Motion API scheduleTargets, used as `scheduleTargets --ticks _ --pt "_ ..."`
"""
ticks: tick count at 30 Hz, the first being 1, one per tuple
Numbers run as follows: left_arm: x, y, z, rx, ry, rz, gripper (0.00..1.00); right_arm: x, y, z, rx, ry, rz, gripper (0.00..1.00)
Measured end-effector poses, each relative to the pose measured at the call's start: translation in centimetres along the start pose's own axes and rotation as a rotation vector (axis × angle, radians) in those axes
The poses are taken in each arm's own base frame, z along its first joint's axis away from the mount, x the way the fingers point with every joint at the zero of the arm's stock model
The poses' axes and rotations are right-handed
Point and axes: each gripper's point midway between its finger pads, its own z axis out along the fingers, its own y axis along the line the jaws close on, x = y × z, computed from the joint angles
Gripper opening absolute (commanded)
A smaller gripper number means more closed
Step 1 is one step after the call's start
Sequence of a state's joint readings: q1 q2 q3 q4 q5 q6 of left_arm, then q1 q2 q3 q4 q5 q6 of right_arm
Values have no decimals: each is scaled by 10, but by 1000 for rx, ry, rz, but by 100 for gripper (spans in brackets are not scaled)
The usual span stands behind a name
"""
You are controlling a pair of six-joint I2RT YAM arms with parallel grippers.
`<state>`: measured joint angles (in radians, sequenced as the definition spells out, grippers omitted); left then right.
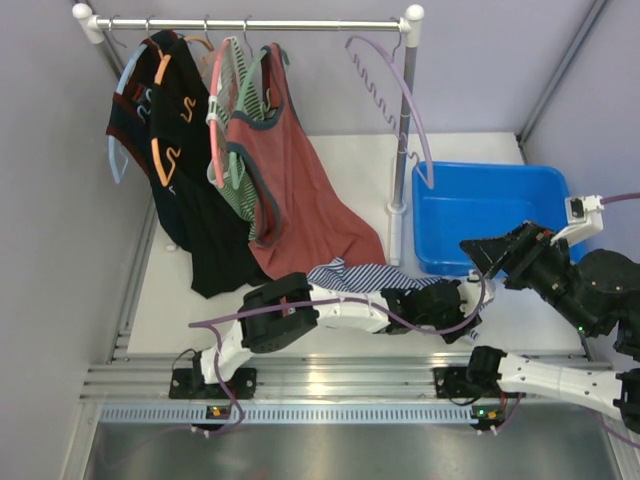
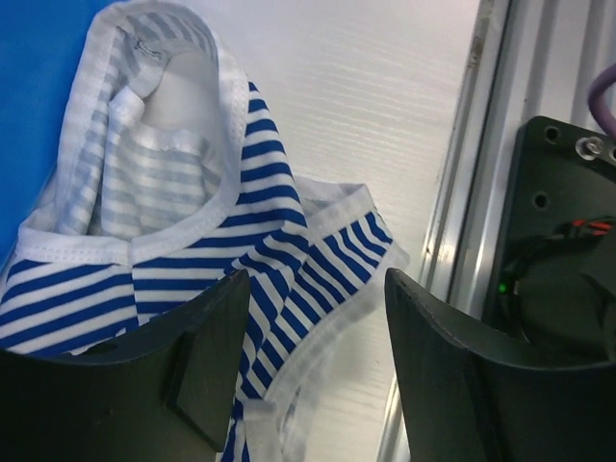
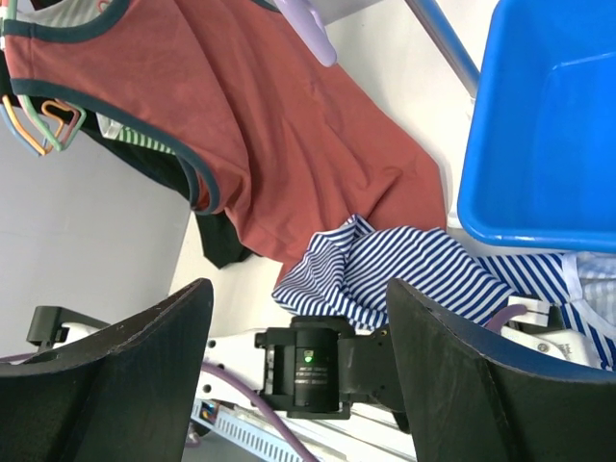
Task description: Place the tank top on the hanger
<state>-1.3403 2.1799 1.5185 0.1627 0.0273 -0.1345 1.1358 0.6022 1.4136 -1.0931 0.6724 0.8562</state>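
Note:
The navy-and-white striped tank top [image 1: 352,275] lies crumpled on the white table in front of the rust-red top, and reaches toward the blue bin. In the left wrist view the tank top [image 2: 241,241] lies under my left gripper [image 2: 318,366]. That gripper is open, with one finger over the fabric and the other over bare table. My left gripper [image 1: 460,300] reaches right along the table's near edge. My right gripper [image 1: 485,258] is open and empty, raised beside the bin and facing the tank top [image 3: 404,274]. The lilac hanger [image 1: 420,118] hangs at the right end of the rail.
A rust-red tank top [image 1: 290,170], a green-striped top and dark garments hang on the rail on green, pink, orange and blue hangers. The rack's right post [image 1: 403,150] stands next to the blue bin [image 1: 490,215]. An aluminium rail [image 1: 330,380] runs along the near edge.

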Motion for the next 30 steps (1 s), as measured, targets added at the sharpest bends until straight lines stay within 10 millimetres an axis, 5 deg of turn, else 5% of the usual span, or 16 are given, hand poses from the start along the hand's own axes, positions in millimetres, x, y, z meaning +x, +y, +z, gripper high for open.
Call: scheduleTargets --ticks 9,11,15,16,25,30 --pt "5 21 17 -95 -29 66 55 2 -5 -4 0 12 -5 72" --pt "4 26 19 -121 -36 79 44 2 -6 -5 -1 13 -4 72" --pt "5 35 19 -163 -39 97 3 3 -6 -6 -1 15 -4 72" --pt "4 35 19 -167 -42 96 0 3 -6 -6 -1 15 -4 72" --pt "17 36 -2 -170 -32 71 0 7 -8 -4 8 22 -14 72" --pt "-21 29 -45 -162 -118 -26 0 6 -8 -3 7 21 -16 73"
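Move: My open left hand hovers just above the tank top's right end, whose loose folds lie about 3 cm ahead of the fingers and 2 cm lower. The blue bin's middle is some 24 cm ahead and 7 cm to the right; the foot of the rack post is about 14 cm ahead and 15 cm to the left. From my right hand the same end lies some 35 cm below, about level ahead, 5 cm to the right. I slide my left hand about 3.5 cm forward towards the bin, low over the table, sinking some 2 cm as the wrist turns about 10 degrees, and shut the fingers to pinch a fold of the tank top's right end. Keeping that pinch, I then lift about 6 cm and draw roughly 4 cm to my left, quickening as I rise. ##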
